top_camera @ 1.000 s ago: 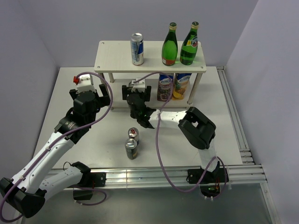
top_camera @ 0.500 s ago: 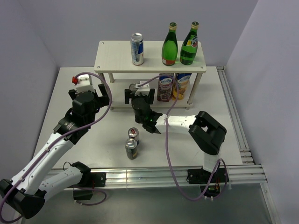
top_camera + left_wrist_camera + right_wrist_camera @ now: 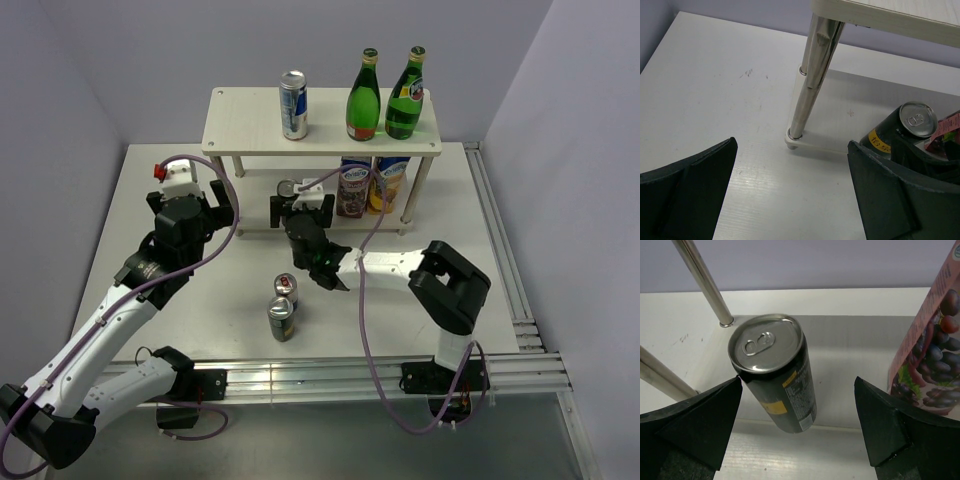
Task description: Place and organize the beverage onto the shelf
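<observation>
The shelf (image 3: 245, 120) carries a blue-silver can (image 3: 293, 105) and two green bottles (image 3: 363, 97) (image 3: 405, 95) on its top board. A dark can (image 3: 777, 375) stands at the front edge of the lower board (image 3: 850, 360), and its top shows from above (image 3: 287, 188). My right gripper (image 3: 797, 405) is open just in front of it, its left fingertip close beside the can. Two more cans (image 3: 286, 289) (image 3: 281, 318) stand on the table. My left gripper (image 3: 792, 185) is open and empty near the shelf's left front leg (image 3: 810, 80).
Two juice cartons (image 3: 352, 190) (image 3: 388, 185) stand on the lower board right of the dark can, and the grape one (image 3: 935, 350) is close to my right finger. The shelf's legs flank the lower tier. Purple cables loop over both arms.
My right gripper has drawn back a little from the shelf and its elbow has swung right, uncovering the dark can's top. The left arm has not moved.
</observation>
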You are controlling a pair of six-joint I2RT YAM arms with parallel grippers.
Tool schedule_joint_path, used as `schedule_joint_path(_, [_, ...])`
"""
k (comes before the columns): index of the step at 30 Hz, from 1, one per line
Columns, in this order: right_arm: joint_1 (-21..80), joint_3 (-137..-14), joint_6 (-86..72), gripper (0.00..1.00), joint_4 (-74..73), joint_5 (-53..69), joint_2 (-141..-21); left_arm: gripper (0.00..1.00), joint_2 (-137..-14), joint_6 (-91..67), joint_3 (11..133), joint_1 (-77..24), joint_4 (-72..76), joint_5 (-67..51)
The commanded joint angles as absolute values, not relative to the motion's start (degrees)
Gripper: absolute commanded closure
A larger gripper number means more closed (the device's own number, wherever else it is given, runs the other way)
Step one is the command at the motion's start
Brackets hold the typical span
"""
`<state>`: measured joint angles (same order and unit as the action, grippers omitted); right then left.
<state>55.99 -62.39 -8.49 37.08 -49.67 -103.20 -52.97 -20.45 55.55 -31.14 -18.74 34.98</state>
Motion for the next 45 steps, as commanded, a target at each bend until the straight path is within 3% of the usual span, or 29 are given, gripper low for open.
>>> schedule_joint_path(1, [56.60, -60.91, -9.58, 0.00, 38.23, -50.19, -98.97, 0.01, -51.77, -20.74, 57.74, -30.76, -17.84, 35.68])
schedule_joint_path(13, [56.95, -58.54, -11.95, 0.00, 35.51, -48.60, -96.24, 0.01, -51.24, -20.66, 57.66, -30.67, -17.84, 35.86])
schedule_joint_path(22, [61.08, -53.27, -17.31, 0.00, 27.71, -56.41, -88.43, 0.01, -51.15, -20.65, 57.74, -30.59, -17.84, 35.77])
schedule_joint_path(29, [70.83, -51.42, -31.36, 0.00, 4.60, -62.84, -77.71, 0.01, -51.33, -20.74, 57.74, -30.50, -17.84, 35.60])
schedule_joint_path(36, [89.17, -54.84, -47.98, 0.00, -20.62, -60.39, -71.80, 0.01, -52.03, -20.74, 57.83, -30.41, -17.93, 35.24])
schedule_joint_path(45, [99.23, -57.13, -56.95, 0.00, -23.20, -50.45, -79.71, 0.01, -52.65, -20.74, 57.40, -30.15, -17.75, 35.60])
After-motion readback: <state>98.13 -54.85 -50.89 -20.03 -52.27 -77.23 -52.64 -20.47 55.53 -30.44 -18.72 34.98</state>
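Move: The grey can at the table's front edge lies about 25 cm back from the right hand, 6 cm to its left and 9 cm lower. The red-topped can stands some 7 cm beyond the grey can, 1 cm to its right. The black can on the lower shelf is about 5 cm ahead of the right hand and 3 cm left. From the left hand, the grey can is roughly 18 cm back and 17 cm right. Open and empty, the right hand draws back some 30 cm towards the grey can, turning counter-clockwise and tipping down. ##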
